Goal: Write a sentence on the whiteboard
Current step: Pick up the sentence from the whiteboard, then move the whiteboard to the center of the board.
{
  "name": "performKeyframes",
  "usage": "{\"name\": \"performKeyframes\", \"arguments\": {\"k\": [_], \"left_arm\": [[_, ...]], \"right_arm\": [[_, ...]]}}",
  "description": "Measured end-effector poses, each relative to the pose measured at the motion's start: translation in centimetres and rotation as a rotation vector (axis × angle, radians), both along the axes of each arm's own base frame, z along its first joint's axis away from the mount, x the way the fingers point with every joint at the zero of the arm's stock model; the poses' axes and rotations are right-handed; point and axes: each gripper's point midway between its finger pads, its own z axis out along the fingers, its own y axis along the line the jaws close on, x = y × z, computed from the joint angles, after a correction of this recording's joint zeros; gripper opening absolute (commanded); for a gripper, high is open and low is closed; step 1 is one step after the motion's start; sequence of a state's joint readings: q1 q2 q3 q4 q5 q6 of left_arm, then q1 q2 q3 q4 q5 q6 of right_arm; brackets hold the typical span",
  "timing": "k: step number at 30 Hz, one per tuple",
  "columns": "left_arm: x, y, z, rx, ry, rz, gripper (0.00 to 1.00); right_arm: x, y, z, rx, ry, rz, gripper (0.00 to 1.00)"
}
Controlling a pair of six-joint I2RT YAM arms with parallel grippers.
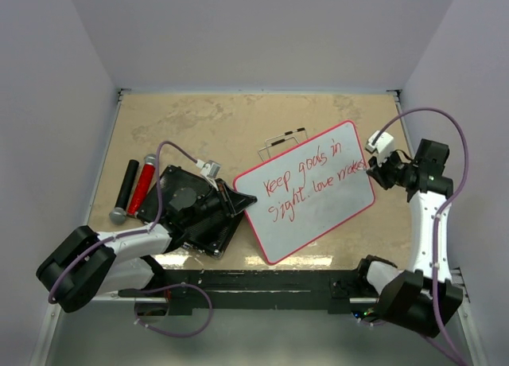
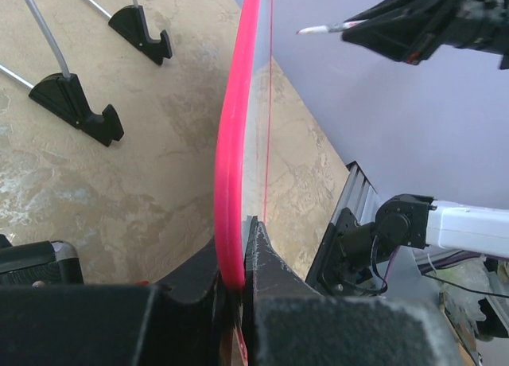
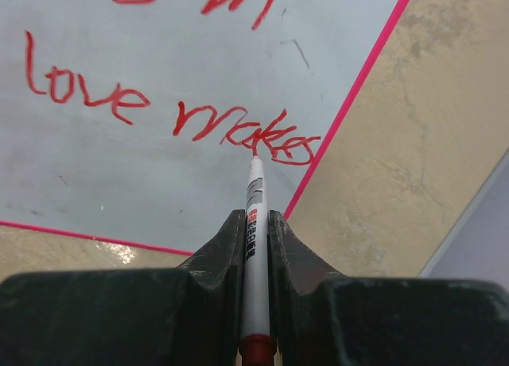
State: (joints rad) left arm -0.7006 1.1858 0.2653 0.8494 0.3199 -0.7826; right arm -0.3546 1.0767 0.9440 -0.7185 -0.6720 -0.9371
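The whiteboard, white with a thin red rim, lies tilted at the table's middle. The sentence runs across it in red, in two lines; "love makes" shows in the right wrist view. My left gripper is shut on the board's left rim, clamped there between both jaws. Over the board's right end, my right gripper is shut on a white marker. Its red tip points at the end of "makes". In the left wrist view the tip stands a little off the board.
A black ribbed slab lies under my left arm. A black microphone and a red one lie at far left. A wire stand with black clips sits behind the board, and its black feet show in the left wrist view.
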Motion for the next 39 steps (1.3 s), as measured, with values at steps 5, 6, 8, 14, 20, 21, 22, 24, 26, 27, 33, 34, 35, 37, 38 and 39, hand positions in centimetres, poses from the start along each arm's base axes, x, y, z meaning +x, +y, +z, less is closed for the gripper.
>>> {"name": "performKeyframes", "arguments": {"k": [5, 6, 8, 14, 20, 21, 22, 24, 26, 27, 33, 34, 35, 37, 38, 39], "left_arm": [[0.1, -0.2, -0.2, -0.007, 0.004, -0.006, 0.00], [0.1, -0.3, -0.2, -0.011, 0.004, -0.005, 0.00], [0.1, -0.2, -0.2, -0.015, 0.002, -0.005, 0.00], [-0.3, 0.1, 0.4, -0.014, -0.016, -0.007, 0.00], [-0.5, 0.2, 1.1, 0.013, -0.047, -0.017, 0.00], [-0.4, 0.1, 1.3, 0.018, -0.055, -0.020, 0.00], [-0.3, 0.0, 1.5, 0.026, -0.063, -0.025, 0.00], [-0.1, -0.2, 1.9, 0.038, -0.081, -0.038, 0.00], [0.0, -0.4, 2.4, 0.047, -0.094, -0.049, 0.00], [0.2, -0.5, 2.5, 0.052, -0.099, -0.052, 0.00], [1.1, -1.4, 3.6, 0.064, -0.090, -0.078, 0.00], [1.2, -1.6, 3.8, 0.064, -0.089, -0.082, 0.00], [1.4, -1.8, 4.0, 0.065, -0.086, -0.086, 0.00], [1.6, -2.1, 4.2, 0.065, -0.081, -0.091, 0.00], [1.7, -2.2, 4.2, 0.065, -0.077, -0.093, 0.00], [1.9, -2.4, 4.3, 0.065, -0.071, -0.093, 0.00]], "right_arm": [[-1.6, 1.5, 6.0, -0.022, -0.166, 0.037, 0.00], [-2.0, 1.9, 6.8, -0.018, -0.189, 0.049, 0.00], [-2.6, 2.8, 7.6, 0.005, -0.216, 0.077, 0.00], [-3.3, 5.1, 8.3, 0.129, -0.219, 0.146, 0.00], [-4.0, 6.7, 8.0, 0.219, -0.202, 0.208, 0.00], [-4.1, 6.8, 8.0, 0.223, -0.200, 0.211, 0.00], [-4.3, 7.0, 8.1, 0.225, -0.203, 0.218, 0.00], [-4.7, 7.3, 8.4, 0.227, -0.214, 0.234, 0.00], [-5.3, 7.6, 8.5, 0.221, -0.216, 0.249, 0.00], [-5.6, 7.7, 8.5, 0.217, -0.215, 0.257, 0.00], [-6.8, 8.7, 10.6, 0.224, -0.236, 0.317, 0.00], [-6.9, 8.8, 11.0, 0.229, -0.243, 0.326, 0.00], [-7.0, 9.0, 11.5, 0.234, -0.250, 0.334, 0.00], [-7.1, 9.2, 12.1, 0.239, -0.259, 0.346, 0.00], [-7.1, 9.3, 12.2, 0.243, -0.258, 0.350, 0.00], [-7.2, 9.3, 12.1, 0.244, -0.256, 0.355, 0.00]]}}
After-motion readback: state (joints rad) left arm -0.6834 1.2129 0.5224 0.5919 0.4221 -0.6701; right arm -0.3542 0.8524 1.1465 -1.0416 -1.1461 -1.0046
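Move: The right hand, holding the marker, has the board's middle about 18 cm to its left, 1 cm back and 9 cm below; the last word, "makes", is some 6 cm ahead, 5 cm left and 6 cm down, and the wire stand about 20 cm ahead, 21 cm left, on the table. The left hand pinches the whiteboard's left edge, the board's middle some 15 cm to its right, 4 cm ahead and slightly lower; the black case lies 16 cm left, 4 cm ahead, well below. The right hand carries the marker quickly up away from "makes", then more slowly left and back over the whiteboard towards its middle, ending about 12 cm higher, 9 cm left and 7 cm back, with the wrist swinging some 20 degrees counter-clockwise and the fingers tipping up. The left hand keeps its pinch on the board's left edge and, after half a second nearly still, raises it about 4 cm while easing a little right and forward, with a slight clockwise turn. ##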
